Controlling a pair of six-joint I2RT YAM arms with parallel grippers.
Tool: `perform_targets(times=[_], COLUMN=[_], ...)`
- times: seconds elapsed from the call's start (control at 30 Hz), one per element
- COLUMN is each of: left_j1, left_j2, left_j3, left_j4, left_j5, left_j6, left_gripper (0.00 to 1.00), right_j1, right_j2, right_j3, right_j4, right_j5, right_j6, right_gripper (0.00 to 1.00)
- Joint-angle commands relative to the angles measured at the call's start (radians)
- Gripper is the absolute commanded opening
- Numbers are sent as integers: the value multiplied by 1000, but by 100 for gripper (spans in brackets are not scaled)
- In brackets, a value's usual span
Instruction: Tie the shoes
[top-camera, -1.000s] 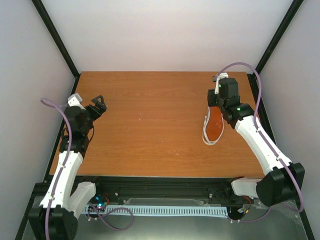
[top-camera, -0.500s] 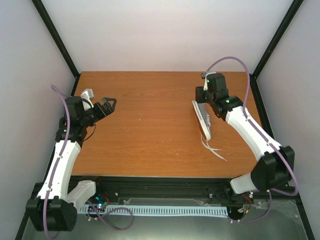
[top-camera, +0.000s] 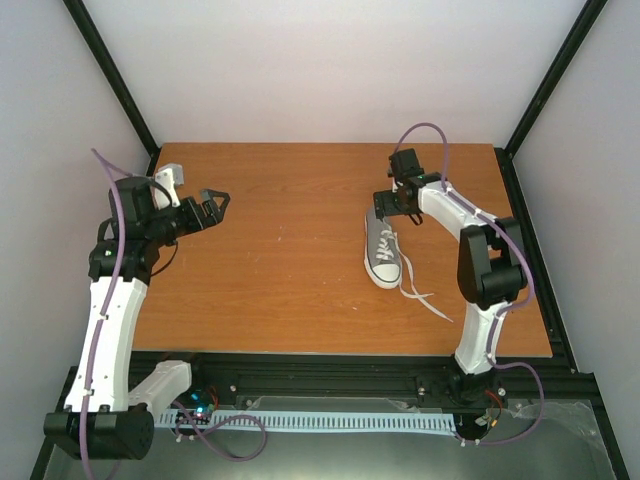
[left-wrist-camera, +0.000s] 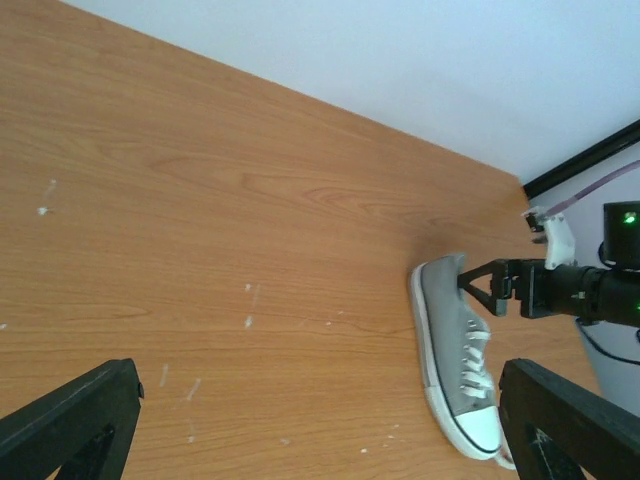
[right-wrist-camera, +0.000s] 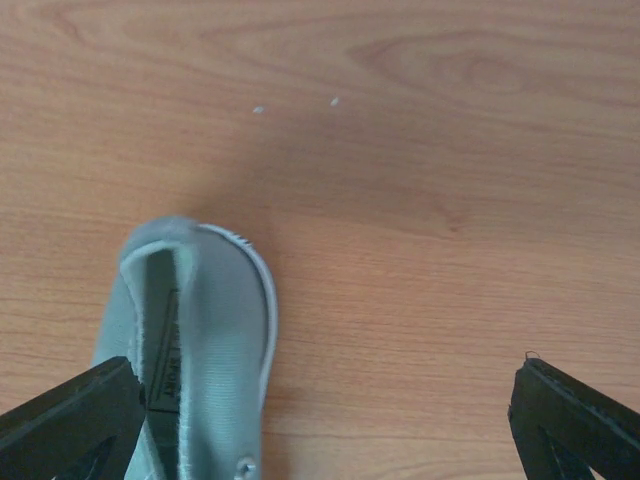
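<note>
The grey sneaker (top-camera: 381, 252) with white toe cap stands upright right of the table's centre, toe toward the near edge. Its white laces (top-camera: 424, 297) trail loose on the wood to the right of the toe. My right gripper (top-camera: 381, 206) is open at the heel; in the right wrist view (right-wrist-camera: 320, 425) one finger (right-wrist-camera: 70, 415) sits at the shoe's dark opening (right-wrist-camera: 160, 330), the other far to the right. My left gripper (top-camera: 213, 204) is open and empty over the table's left side. Its view (left-wrist-camera: 320, 430) shows the sneaker (left-wrist-camera: 455, 345) and the right gripper (left-wrist-camera: 490, 285) at its heel.
The wooden table (top-camera: 290, 280) is enclosed by white walls and black frame posts (top-camera: 110, 75) at the back corners. A black rail (top-camera: 525, 240) runs along the table's right edge. Small white specks (left-wrist-camera: 248, 305) mark the wood.
The right gripper carried the sneaker leftward and turned it from sole-up on its side to upright on the table. The laces fell loose. The left gripper rose and moved slightly right.
</note>
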Motion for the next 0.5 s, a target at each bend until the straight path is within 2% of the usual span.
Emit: perform_targets(times=[0.0,0.23,0.37,0.47], left_j1=[1,2,1,2], left_j2=[-1,-82,-84,-81], left_j3=[-11,-107,-113,-118], left_j4=[-38,41,33,15], left_j5=[-82,-185,-223,-226], left_j6=[90,115,112,116], left_gripper=[100,100,100,100], right_j1=[9,17,70,100], right_j2=[59,95,153,114], right_j3=[68,96,172,127], right_j4=[-27,18,-55,-14], right_j5=[-118,-269,-188,-156], right_j6=[-21,17,-10,-10], right_gripper=[100,100,100,100])
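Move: The shoe lies heel-out, its middle about 10 cm back from the right hand, 6 cm to its left and 5 cm below; the open left finger is already at the heel collar. The loose lace trails on the table, some 21 cm back and 5 cm right of that hand, 9 cm below. From the left hand the shoe is roughly 40 cm to the right, 5 cm ahead and 27 cm below. The open right hand's left finger drags the shoe's heel about 6 cm left, while the left hand sinks leftward. ##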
